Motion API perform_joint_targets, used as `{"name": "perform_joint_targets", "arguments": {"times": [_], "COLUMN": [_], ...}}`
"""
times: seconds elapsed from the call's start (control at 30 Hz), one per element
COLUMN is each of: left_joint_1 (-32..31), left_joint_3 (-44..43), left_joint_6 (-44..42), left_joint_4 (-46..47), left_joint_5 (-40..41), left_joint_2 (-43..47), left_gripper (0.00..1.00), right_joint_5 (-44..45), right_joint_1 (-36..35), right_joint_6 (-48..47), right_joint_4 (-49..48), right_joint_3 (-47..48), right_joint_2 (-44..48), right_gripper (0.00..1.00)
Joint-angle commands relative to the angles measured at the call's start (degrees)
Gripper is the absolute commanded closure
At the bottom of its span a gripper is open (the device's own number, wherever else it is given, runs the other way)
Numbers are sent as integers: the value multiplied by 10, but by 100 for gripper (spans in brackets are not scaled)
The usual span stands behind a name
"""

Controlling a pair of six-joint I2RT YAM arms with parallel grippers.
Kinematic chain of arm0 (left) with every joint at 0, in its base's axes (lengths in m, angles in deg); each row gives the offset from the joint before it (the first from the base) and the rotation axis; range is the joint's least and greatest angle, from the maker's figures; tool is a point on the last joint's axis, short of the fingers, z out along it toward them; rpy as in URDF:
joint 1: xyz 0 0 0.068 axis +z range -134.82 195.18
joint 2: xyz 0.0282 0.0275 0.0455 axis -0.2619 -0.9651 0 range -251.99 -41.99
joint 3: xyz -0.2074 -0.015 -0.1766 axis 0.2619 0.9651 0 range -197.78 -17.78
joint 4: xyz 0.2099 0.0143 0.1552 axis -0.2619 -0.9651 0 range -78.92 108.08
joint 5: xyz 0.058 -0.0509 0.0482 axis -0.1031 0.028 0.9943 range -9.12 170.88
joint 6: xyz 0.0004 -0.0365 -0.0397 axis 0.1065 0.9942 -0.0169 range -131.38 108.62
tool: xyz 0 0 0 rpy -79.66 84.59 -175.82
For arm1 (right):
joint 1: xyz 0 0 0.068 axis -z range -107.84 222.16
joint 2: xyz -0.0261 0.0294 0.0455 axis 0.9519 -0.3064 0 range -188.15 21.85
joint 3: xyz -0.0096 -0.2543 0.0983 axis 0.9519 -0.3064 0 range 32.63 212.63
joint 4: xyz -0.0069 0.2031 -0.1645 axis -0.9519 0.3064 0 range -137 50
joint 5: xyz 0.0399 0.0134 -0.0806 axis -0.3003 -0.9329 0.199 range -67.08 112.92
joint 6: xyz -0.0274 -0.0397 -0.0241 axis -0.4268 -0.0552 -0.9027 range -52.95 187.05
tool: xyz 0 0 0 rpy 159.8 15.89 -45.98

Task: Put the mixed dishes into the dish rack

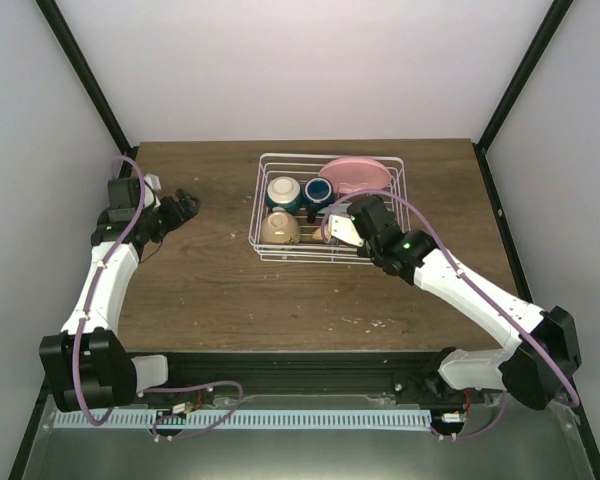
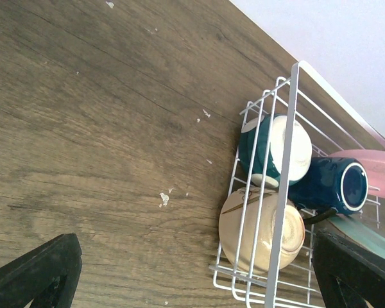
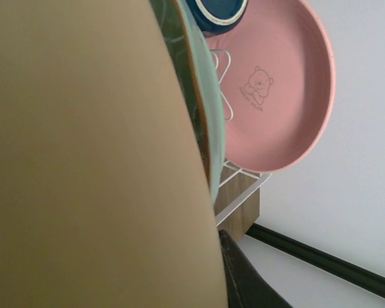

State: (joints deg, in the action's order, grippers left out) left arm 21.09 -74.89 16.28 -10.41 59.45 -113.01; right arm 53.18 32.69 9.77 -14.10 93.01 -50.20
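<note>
The white wire dish rack [image 1: 262, 200] stands at the table's back middle. In it lie the cream bowl [image 1: 280, 228], the white-and-blue bowl [image 1: 283, 192] and the dark blue mug [image 1: 317, 192]. The pink plate [image 1: 358, 175] leans at its far right. My right gripper [image 1: 338, 228] is over the rack's near right part, shut on the tan-yellow plate [image 3: 83, 160]. That plate stands on edge and fills the right wrist view, with the pink plate [image 3: 276, 90] just beyond it. My left gripper [image 1: 185, 205] hangs open and empty over bare table, left of the rack [image 2: 285, 173].
Bare brown wood [image 1: 200, 290] lies left of and in front of the rack. White walls and black frame posts [image 1: 85, 80] close in the table's back and sides. In the left wrist view the cream bowl [image 2: 260, 231] lies upside down against the rack's wires.
</note>
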Motion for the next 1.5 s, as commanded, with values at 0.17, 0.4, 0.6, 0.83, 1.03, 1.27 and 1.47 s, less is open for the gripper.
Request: {"name": "perform_joint_targets", "arguments": {"times": [0.17, 0.4, 0.6, 0.83, 1.03, 1.27, 1.47], "left_joint_1": [-1, -1, -1, -1, -1, -1, -1], "left_joint_3": [-1, -9, -16, -17, -15, -13, -30], "left_joint_6": [3, 0, -5, -9, -10, -5, -2], "left_joint_4": [8, 5, 1, -1, -2, 1, 2], "left_joint_5": [2, -3, -4, -5, -6, -6, -2], "left_joint_2": [-1, -10, -15, -18, -19, -19, -19], "left_gripper": [0, 0, 0, 0, 0, 0, 0], "right_joint_5": [-8, -4, 1, -11, -55, -100, -151], "right_joint_1": [3, 2, 3, 1, -12, -30, -30], "right_joint_6": [9, 31, 43, 56, 86, 106, 125], "right_joint_4": [10, 14, 23, 57, 105, 128, 69], "right_joint_3": [-27, -46, -42, -6, 33, 79, 130], "right_joint_2": [0, -9, -11, -2, 1, 10, 9], "right_gripper": [99, 86, 60, 26, 0, 0, 0]}}
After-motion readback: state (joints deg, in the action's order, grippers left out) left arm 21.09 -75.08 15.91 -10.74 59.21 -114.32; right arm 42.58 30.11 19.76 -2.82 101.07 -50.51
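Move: The right hand holds the beige plate by its rim; the slot it is bound for, in the front part of the dish rack, is some 12 cm below, about 4 cm left and 2 cm back. Beyond it, the teal plate stands about 7 cm ahead of the hand and 4 cm left, the blue mug 12 cm ahead and 9 cm left, both about 13 cm lower. From the empty left hand the slot lies roughly 32 cm right, 6 cm back and 11 cm lower. Still pinching the beige plate's rim, the right hand sets it down into the front of the rack, sinking about 5 cm and easing back towards the base, and opens wide on the way down and at the bottom to let go of the rim. It then lifts about 6 cm off the plate while shifting some 4 cm left, the wrist rolling and tipping down roughly 10 degrees. ##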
